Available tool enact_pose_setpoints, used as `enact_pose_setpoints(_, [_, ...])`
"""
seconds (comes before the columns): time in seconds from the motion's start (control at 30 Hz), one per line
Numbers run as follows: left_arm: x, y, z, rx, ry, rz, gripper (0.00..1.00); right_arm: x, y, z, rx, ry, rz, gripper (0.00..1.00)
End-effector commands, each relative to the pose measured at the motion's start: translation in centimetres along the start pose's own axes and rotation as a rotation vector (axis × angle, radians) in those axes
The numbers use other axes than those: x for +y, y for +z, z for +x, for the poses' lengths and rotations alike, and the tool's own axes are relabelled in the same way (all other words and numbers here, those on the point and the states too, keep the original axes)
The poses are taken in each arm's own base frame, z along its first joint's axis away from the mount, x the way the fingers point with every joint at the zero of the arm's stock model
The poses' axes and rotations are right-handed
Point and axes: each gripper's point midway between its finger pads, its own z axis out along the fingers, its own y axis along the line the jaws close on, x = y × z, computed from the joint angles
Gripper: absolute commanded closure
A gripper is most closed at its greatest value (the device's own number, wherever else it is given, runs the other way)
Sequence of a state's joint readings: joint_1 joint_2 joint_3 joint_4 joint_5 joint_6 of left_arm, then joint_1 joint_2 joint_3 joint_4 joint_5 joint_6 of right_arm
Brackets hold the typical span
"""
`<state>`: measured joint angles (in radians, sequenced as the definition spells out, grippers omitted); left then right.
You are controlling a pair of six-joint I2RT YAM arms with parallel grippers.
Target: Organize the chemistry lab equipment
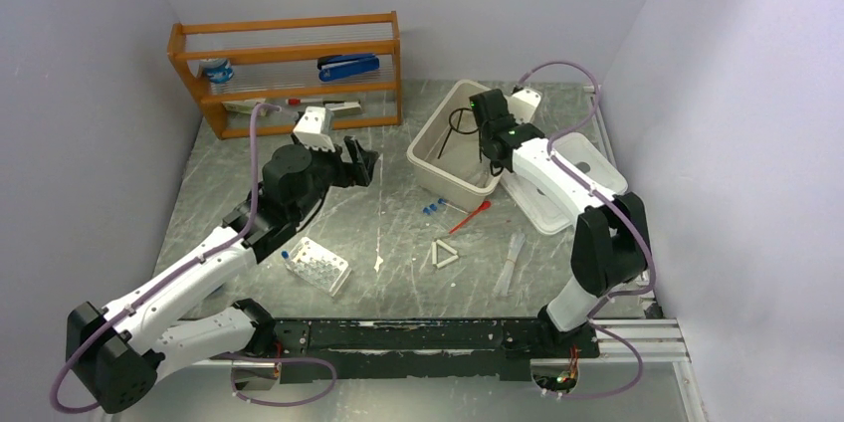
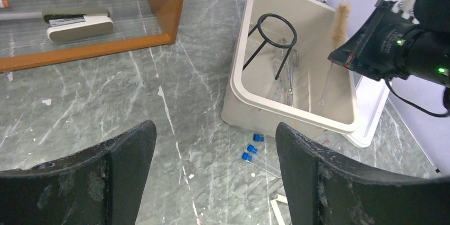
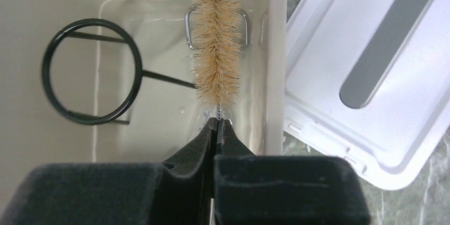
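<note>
My right gripper point(image 3: 217, 121) is shut on the wire stem of the bristle brush point(image 3: 216, 34), holding it over the beige bin point(image 1: 430, 155) near its right wall. Inside the bin stand the black wire tripod point(image 3: 90, 71) and the metal scissor-forceps point(image 2: 289, 76). My left gripper point(image 2: 215, 129) hangs open and empty over the table left of the bin. On the table in front of the bin lie the red-bulb pipette point(image 1: 470, 215), white triangle point(image 1: 445, 255), clear tubes point(image 1: 511, 261) and white holed rack point(image 1: 318, 265).
A wooden shelf point(image 1: 289, 74) with a blue stapler point(image 1: 348, 66) and stationery stands at the back left. The bin's white lid point(image 3: 366, 76) lies flat right of the bin, close to the table's right edge.
</note>
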<state>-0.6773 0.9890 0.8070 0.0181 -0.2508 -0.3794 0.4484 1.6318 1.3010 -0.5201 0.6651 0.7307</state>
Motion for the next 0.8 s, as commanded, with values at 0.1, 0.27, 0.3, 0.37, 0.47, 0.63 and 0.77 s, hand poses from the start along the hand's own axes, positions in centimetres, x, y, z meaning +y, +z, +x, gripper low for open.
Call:
enact_pose_setpoints(0.1, [-1.0, 0.2, -0.7, 0.009, -0.033, 0.031, 0.14, 2.0, 3.9, 2.3, 0.11, -0.077, -0.075, 1.0])
enact_pose_setpoints(0.27, [-0.9, 0.4, -0.9, 0.005, -0.015, 0.025, 0.14, 1.4, 5.1, 3.5, 0.142, -0.076, -0.022, 0.99])
enact_pose_setpoints(0.3, [-1.0, 0.4, -0.9, 0.006, -0.01, 0.029, 0.14, 1.4, 5.2, 3.7, 0.147, -0.081, -0.022, 0.97])
enact_pose_setpoints(0.37, [-1.2, 0.5, -0.9, 0.01, 0.004, 0.04, 0.14, 1.3, 5.2, 3.8, 0.154, -0.082, -0.015, 0.91])
enact_pose_setpoints(0.47, [-1.6, 0.6, -0.7, 0.023, 0.011, 0.063, 0.14, 1.2, 4.8, 3.1, 0.147, -0.074, -0.007, 0.75])
enact_pose_setpoints(0.63, [-1.8, 0.9, 0.4, 0.067, 0.013, 0.074, 0.14, 1.7, 2.9, 1.1, 0.12, -0.047, -0.059, 0.67])
enact_pose_setpoints(0.77, [-2.2, 1.1, 1.0, 0.097, 0.015, 0.095, 0.14, 1.9, 0.5, -0.8, 0.101, -0.042, -0.126, 0.59])
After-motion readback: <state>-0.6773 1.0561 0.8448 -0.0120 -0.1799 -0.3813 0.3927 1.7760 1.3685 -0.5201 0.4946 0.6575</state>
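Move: The tan brush is already in the right fingers, over the bin. Its resting place, the floor along the bin's right wall, lies about 3 cm ahead and some 8 cm below that hand. On that floor the tongs lie about 3 cm ahead and 1 cm left of the hand; the black ring stand is roughly 5 cm ahead and 8 cm left. From the left hand the brush's place is some 14 cm ahead, 31 cm right and 20 cm below. The brush is lowered by the right hand about 6 cm into the bin, going some 2 cm forward, with the fingertips tipping about 10 degrees further down. At the bottom the hand stops and opens its fingers a bit over a third, letting go of the brush, then starts straight back up about 2 cm. The open, empty left hand drifts some 2 cm right and down. ##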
